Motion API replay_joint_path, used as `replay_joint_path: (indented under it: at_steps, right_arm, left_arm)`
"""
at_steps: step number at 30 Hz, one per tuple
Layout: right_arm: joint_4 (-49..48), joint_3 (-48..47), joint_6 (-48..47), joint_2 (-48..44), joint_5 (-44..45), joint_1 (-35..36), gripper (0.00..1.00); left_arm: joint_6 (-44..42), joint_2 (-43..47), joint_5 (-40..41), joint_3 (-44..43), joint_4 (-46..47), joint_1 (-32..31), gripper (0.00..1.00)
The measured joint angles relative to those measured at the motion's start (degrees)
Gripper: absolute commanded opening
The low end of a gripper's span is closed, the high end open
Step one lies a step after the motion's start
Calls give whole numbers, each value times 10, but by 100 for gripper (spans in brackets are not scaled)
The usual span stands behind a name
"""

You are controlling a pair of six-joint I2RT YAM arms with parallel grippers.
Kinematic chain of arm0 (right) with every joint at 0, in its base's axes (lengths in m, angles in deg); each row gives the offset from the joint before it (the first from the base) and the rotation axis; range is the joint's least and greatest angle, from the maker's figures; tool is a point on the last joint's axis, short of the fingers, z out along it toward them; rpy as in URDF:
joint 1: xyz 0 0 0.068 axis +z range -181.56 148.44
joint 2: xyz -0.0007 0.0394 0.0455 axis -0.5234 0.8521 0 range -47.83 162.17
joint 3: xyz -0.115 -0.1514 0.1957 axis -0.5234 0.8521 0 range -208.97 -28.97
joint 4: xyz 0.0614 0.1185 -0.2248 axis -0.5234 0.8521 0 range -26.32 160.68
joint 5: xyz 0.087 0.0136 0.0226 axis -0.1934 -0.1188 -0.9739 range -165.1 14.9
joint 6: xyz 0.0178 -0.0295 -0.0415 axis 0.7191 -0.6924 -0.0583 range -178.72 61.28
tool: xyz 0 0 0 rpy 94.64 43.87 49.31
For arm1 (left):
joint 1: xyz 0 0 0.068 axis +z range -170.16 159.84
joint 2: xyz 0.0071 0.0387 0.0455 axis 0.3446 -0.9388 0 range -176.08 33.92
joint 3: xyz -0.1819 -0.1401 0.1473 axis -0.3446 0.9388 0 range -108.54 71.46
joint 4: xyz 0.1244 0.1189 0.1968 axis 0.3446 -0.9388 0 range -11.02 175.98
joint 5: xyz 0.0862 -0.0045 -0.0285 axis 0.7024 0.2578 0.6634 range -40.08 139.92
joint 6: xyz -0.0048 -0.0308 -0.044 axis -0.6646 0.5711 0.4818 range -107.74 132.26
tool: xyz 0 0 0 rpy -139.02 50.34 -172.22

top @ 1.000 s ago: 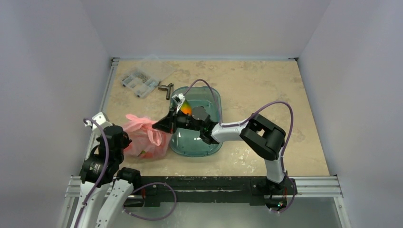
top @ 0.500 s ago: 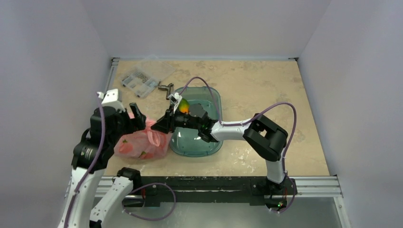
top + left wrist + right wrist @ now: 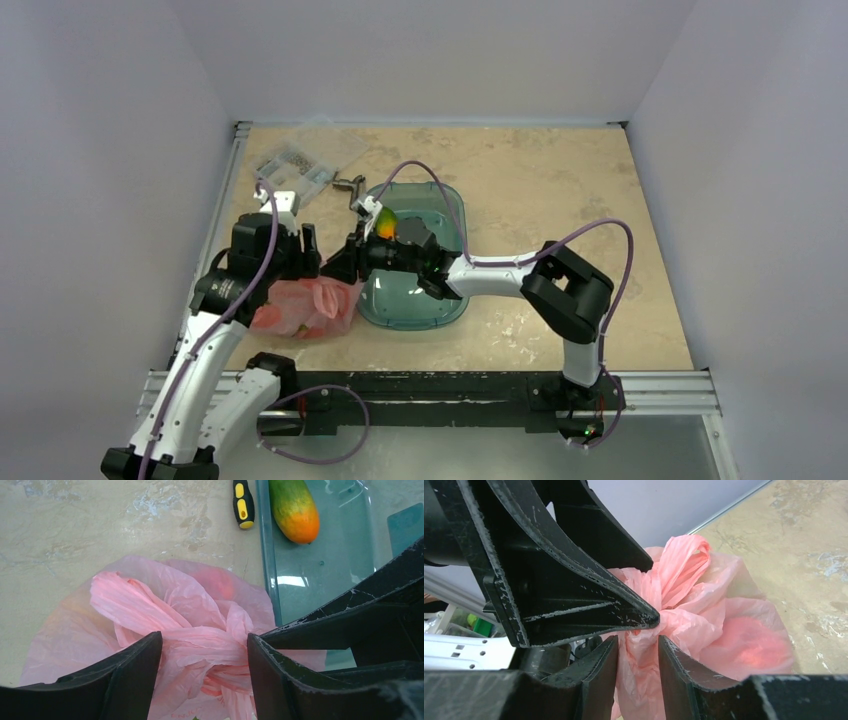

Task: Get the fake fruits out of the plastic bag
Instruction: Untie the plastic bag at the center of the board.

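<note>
The pink plastic bag (image 3: 305,308) lies left of the teal tub, its handles twisted into a bunch on top. My left gripper (image 3: 205,650) is open and straddles that bunch (image 3: 200,645) from above. My right gripper (image 3: 638,652) reaches in from the tub side, its jaws a little apart with crumpled bag plastic filling the gap; the grip is slack. The two grippers' fingers nearly touch over the bag. The fake fruits show only as a red blur (image 3: 749,642) through the bag's wall (image 3: 220,582).
A teal see-through tub (image 3: 415,305) stands right of the bag and holds a green-to-orange mango-like fruit (image 3: 295,507). A yellow-and-black hammer (image 3: 242,502) lies beside the tub's rim. A clear parts box (image 3: 292,168) sits at the back left.
My left arm has swung from the near left edge to above the bag and its jaws have opened. The right gripper's jaws have parted slightly at the bag's bunch.
</note>
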Motion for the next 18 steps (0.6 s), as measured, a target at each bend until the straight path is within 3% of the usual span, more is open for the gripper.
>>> replay_joint_path:
  at_steps: [5, 7, 11, 13, 15, 18]
  right_arm:
    - [18, -2, -10, 0, 5, 2, 39]
    - [28, -5, -14, 0, 13, 3, 39]
    - [45, -9, -28, 0, 32, 10, 35]
    - [50, -10, -34, 0, 46, 16, 28]
    - [53, -9, -35, 0, 57, 18, 14]
    - [18, 9, -11, -7, 61, 19, 9]
  left_arm:
    - [0, 34, 2, 30, 25, 0, 40]
    - [-2, 42, 2, 34, 29, 0, 27]
    - [-10, 44, 8, 35, 30, 0, 14]
    - [-11, 46, 17, 35, 30, 0, 0]
    - [-10, 52, 32, 35, 30, 0, 0]
    - [-3, 80, 81, 35, 26, 0, 0]
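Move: The bag's knot lies right at my left hand, already between the open fingers, about 1 cm ahead and 2 cm lower. My right hand comes in sideways from the right, and the knot is some 2 cm to its left and 1 cm ahead. From my left hand the teal bin's middle sits about 20 cm to the right, 3 cm ahead; the green-orange fruit in the bin is about 15 cm right and 9 cm ahead, both roughly 10 cm lower. I shut my left fingers on the pink plastic at the knot while that hand stays almost in place, then draw it off to the left and a little up, about 3 cm, the fingertips tipping slightly upward. My right hand, part-open around the twisted neck, sinks about 1.5 cm, then closes on the plastic and starts back up. ##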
